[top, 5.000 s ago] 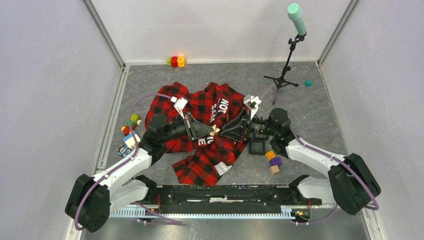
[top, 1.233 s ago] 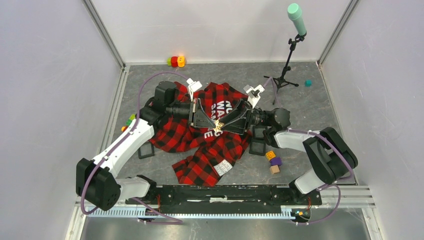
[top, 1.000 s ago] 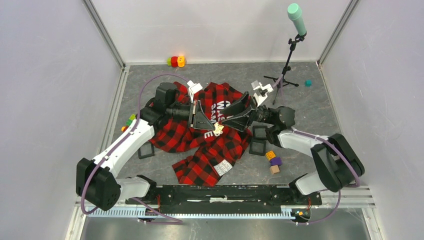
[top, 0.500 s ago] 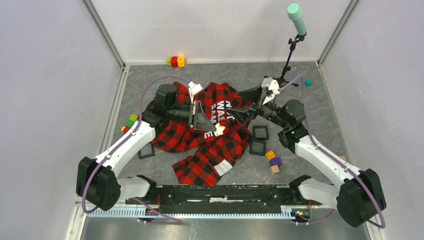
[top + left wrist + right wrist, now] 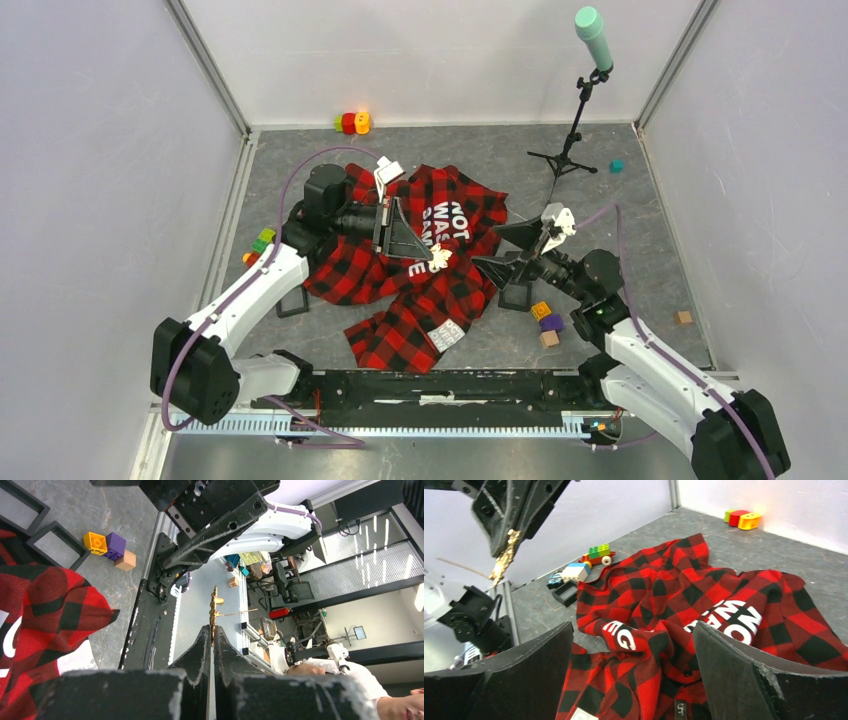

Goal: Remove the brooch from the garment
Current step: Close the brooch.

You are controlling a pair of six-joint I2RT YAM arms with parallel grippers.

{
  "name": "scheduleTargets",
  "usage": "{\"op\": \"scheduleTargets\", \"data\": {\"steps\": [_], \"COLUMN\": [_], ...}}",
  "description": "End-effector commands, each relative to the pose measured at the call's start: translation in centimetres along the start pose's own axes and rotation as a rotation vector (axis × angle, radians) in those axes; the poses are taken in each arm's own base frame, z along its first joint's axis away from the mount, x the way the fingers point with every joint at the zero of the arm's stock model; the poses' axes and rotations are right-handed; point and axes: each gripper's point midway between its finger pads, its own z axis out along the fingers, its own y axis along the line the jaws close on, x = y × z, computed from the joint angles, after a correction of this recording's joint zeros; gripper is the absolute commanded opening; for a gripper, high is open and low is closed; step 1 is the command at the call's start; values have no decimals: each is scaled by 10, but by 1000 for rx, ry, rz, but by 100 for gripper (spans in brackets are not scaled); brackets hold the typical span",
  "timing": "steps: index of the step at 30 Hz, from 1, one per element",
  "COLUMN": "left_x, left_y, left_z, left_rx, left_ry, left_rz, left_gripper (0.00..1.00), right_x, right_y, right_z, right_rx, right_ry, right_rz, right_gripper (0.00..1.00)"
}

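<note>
The red-and-black check shirt (image 5: 420, 270) with white letters lies crumpled mid-floor; it also shows in the right wrist view (image 5: 704, 605) and at the left of the left wrist view (image 5: 45, 610). My left gripper (image 5: 432, 257) is shut on a small gold brooch (image 5: 438, 256), held just above the shirt. In the left wrist view the brooch (image 5: 214, 611) sticks out edge-on from the closed tips, its pin free. It also shows in the right wrist view (image 5: 504, 555). My right gripper (image 5: 500, 248) is open and empty, to the right of the shirt.
Two black square frames (image 5: 516, 296) lie by the shirt's right edge, with coloured blocks (image 5: 547, 322) nearby. More toy bricks (image 5: 262, 243) and a black frame (image 5: 290, 303) lie left. A mic stand (image 5: 565, 160) stands at the back right, toys (image 5: 351, 122) at the back wall.
My right gripper let go, opened, and drew back to the right and toward the near edge. My left gripper stayed put, shut on the brooch, which is now free of the shirt.
</note>
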Motion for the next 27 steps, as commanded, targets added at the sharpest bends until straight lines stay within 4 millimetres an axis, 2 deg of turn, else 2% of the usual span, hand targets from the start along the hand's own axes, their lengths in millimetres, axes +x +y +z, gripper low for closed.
{"op": "scheduleTargets", "data": {"steps": [1, 8, 14, 27], "left_x": [-11, -15, -14, -16], "left_y": [-26, -28, -27, -25], "left_z": [0, 10, 16, 18], "left_rx": [74, 97, 103, 106], "left_ry": [-2, 4, 14, 21], "left_rz": [51, 41, 40, 39], "left_gripper": [2, 2, 2, 2], "right_x": [-21, -34, -45, -51], "right_y": [32, 56, 72, 89], "right_z": [3, 15, 21, 27], "right_rx": [-160, -283, -341, -415], "right_ry": [-36, -39, -55, 2], "right_rz": [-64, -25, 16, 47], "right_gripper": [93, 80, 73, 69]}}
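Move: The gold brooch is already held upright in the left fingertips, about 2 cm to the right of the left hand point, its loose pin sticking back. From the right hand it lies some 9 cm to the left, 5 cm back and 5 cm higher. The plaid garment lies well below, its white patch roughly 7 cm back and 7 cm left of the right hand; the nearer black frame is about 9 cm right and 2 cm ahead. The brooch, still pinched by the closed left fingers, is brought about 2 cm to the right and a little up. Towards it the right hand comes left, back and up, about 5 cm each way, slowing near the end, turning some 20 degrees counter-clockwise while its wide-open fingers close partway around the pin side; contact can't be made out. ##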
